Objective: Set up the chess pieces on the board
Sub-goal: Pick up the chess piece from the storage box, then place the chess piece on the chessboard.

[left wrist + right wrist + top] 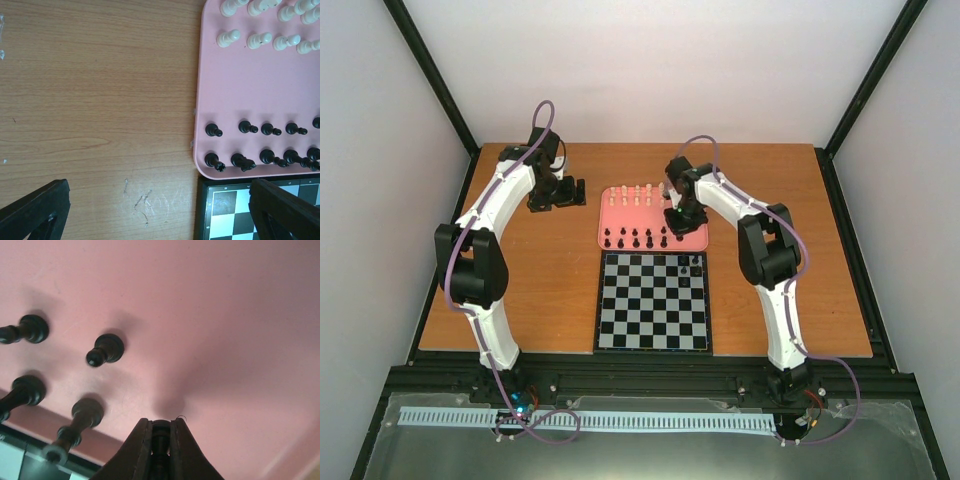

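The board point(653, 320) lies at the table's near middle, with two black pieces point(695, 263) at its far right corner. Behind it, the pink tray point(655, 213) holds rows of white pieces point(638, 194) and black pieces point(635, 238). My right gripper point(676, 219) hangs over the tray's right part. In the right wrist view, this gripper point(160, 427) is shut on a black piece point(160, 439), with other black pieces point(105, 350) standing to its left. My left gripper point(560, 195) is open over bare wood left of the tray, its fingers point(35, 210) spread wide with nothing between them.
In the left wrist view the tray's left edge point(200, 90) and the board's corner point(225, 200) lie to the right, with black pieces point(245, 127) and white pieces point(257, 40) on the tray. Black frame rails border the wooden table point(530, 290).
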Robot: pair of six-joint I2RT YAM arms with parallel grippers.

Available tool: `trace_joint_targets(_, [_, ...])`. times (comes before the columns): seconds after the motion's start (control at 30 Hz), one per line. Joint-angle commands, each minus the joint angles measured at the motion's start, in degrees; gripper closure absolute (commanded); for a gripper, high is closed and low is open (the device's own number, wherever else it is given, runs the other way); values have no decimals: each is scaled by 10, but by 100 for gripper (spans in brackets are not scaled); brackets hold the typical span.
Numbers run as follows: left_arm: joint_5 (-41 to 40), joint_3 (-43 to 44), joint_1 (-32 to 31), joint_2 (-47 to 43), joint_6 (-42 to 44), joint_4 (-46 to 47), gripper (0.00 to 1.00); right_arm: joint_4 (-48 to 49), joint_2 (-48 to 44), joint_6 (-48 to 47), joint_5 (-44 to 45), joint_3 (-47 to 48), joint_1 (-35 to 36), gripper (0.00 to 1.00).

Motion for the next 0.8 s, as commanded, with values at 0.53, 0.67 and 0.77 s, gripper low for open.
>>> trace_joint_targets(0.53, [10,11,-1,-13,-11,5,0,111,-388,75,51,-405,39,97])
trace_joint_targets(0.67, [8,8,-1,-16,-12,5,0,152,-408,96,41,-465,46,97])
trace_joint_targets(0.77, [7,2,-1,-20,-11,8,0,175,-403,105,34,-486,47,97])
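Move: The right gripper already pinches a black piece, seemingly the bishop, in the storage box. Its likely goal, the empty f square on the board's right edge, lies about 14 cm back, 5 cm right and 3 cm below; the knight stands 3 cm ahead of that square, a pawn 3 cm left of it. In the box, the next back-row piece stands about 4 cm left, level fore and aft. From the left gripper, the square lies roughly 14 cm back, 33 cm right, 15 cm below. Keep the right gripper shut on the black piece and lift it briskly out of the storage box, arcing about 11 cm up while carrying it back some 15 cm and 6 cm right to the board's right edge. Past the top, sink until only a few centimetres above the starting height; let the fingertips swing forward about 10 degrees on the rise, then bring them nearly back. ##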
